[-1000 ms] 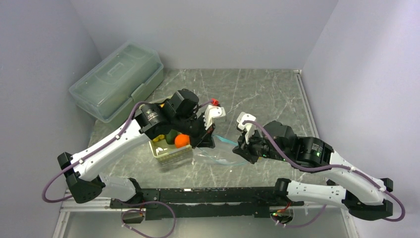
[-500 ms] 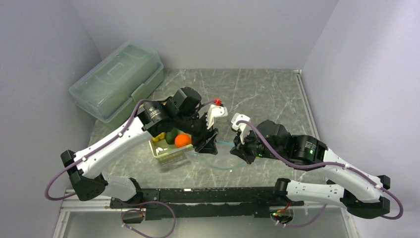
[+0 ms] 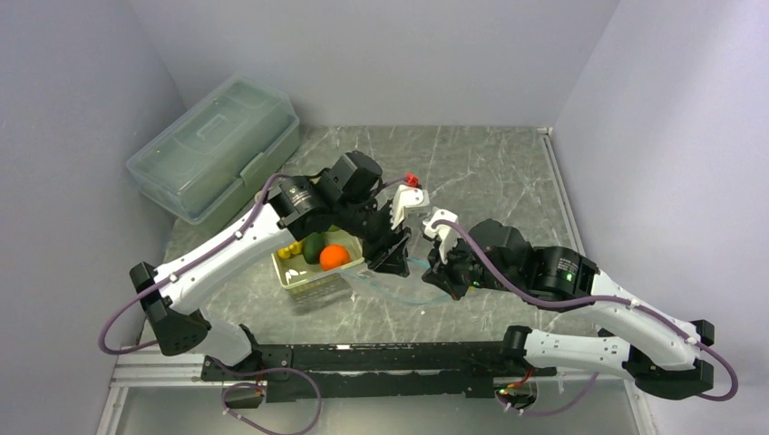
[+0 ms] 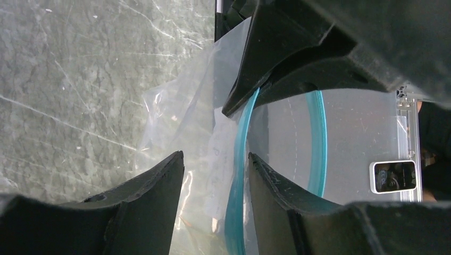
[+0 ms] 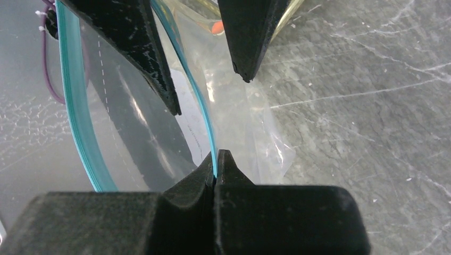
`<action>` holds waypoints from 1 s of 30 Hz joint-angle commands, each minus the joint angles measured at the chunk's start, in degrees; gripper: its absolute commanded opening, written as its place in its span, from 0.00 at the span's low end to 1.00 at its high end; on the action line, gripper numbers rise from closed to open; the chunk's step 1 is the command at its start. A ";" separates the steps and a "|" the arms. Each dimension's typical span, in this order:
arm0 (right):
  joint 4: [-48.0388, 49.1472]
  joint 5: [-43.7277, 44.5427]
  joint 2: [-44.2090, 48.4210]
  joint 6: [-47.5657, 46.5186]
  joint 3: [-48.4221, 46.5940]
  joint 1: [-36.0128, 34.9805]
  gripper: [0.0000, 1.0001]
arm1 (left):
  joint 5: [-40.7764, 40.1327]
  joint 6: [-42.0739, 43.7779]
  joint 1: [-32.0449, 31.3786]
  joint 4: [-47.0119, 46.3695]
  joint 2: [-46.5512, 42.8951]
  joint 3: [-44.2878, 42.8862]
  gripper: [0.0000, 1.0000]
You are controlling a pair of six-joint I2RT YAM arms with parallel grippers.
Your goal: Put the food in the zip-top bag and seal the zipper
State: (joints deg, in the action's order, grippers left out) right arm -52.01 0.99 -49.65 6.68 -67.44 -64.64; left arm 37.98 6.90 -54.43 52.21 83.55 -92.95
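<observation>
The zip-top bag (image 3: pixel 396 287) is held up above the marble table between my two grippers, its mouth gaping. My right gripper (image 5: pixel 216 157) is shut on one lip of the teal zipper (image 5: pixel 195 98); the other lip (image 5: pixel 74 117) bows away to the left. My left gripper (image 4: pixel 214 155) is open, its fingers (image 4: pixel 159 183) astride that same pinched lip (image 4: pixel 236 175) without pressing it. The food sits in the pale basket (image 3: pixel 311 276): an orange (image 3: pixel 334 257), a dark green avocado shape (image 3: pixel 313 246) and yellow pieces (image 3: pixel 290 252).
A large translucent lidded storage box (image 3: pixel 216 145) stands at the back left. The basket sits just left of the bag, under my left arm (image 3: pixel 245 240). Grey walls close in the table on three sides.
My left gripper has gone from shut to open and shifted right along the bag's mouth. My right gripper has shut on the zipper lip and moved slightly left.
</observation>
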 commanded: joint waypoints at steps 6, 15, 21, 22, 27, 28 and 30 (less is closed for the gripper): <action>5.53 -0.64 0.34 -0.97 -1.98 -0.13 0.00 | 1.70 2.66 -0.43 0.62 4.43 -1.89 0.48; 5.98 0.77 1.74 -1.10 -1.73 -0.13 0.00 | 2.03 3.12 -0.54 1.33 5.83 -1.58 0.21; 5.92 5.54 2.72 -0.01 -1.52 -0.13 0.06 | 2.48 3.78 -0.50 2.12 5.87 -1.34 0.00; 6.07 5.98 3.00 0.04 -1.35 -0.13 0.10 | 1.97 3.50 -0.50 1.79 5.61 -1.20 0.00; 6.61 10.54 5.34 1.23 -0.96 -0.09 0.42 | -5.94 0.61 -0.49 0.03 4.09 -0.69 0.00; 6.77 11.59 5.88 1.50 -0.94 -0.13 0.45 | -7.71 -0.20 -0.52 -0.29 3.75 -0.59 0.00; 7.23 13.11 6.95 1.59 -1.01 -0.09 0.51 | -11.36 -1.72 -0.49 -1.48 2.89 -0.10 0.00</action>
State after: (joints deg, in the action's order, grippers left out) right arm -54.17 6.57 -46.65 7.51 -66.41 -64.88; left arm 35.68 6.81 -54.46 47.86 87.66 -94.32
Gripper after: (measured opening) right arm 0.464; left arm 0.015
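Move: Between the left hand's half-open fingers and the right gripper runs the bag's forward zipper strip; the stretch the left fingers will shut on lies about 2 cm to their right, 1 cm lower and level fore and aft. The right gripper already pinches this strip some 6 cm right of the left hand, so that stretch is about 4 cm to the right hand's left. The rear zipper strip hangs roughly 5 cm back and 4 cm right of the left hand. Easing about 2 cm right, with a little forward and down, the left hand goes along the forward zipper strip towards the right gripper and shuts its fingers on the strip while the right keeps its pinch. Only then do the right fingers open about halfway and let go, backing off some 2 cm to the right, slightly forward, as the left carries its grip about 1.5 cm forward. ##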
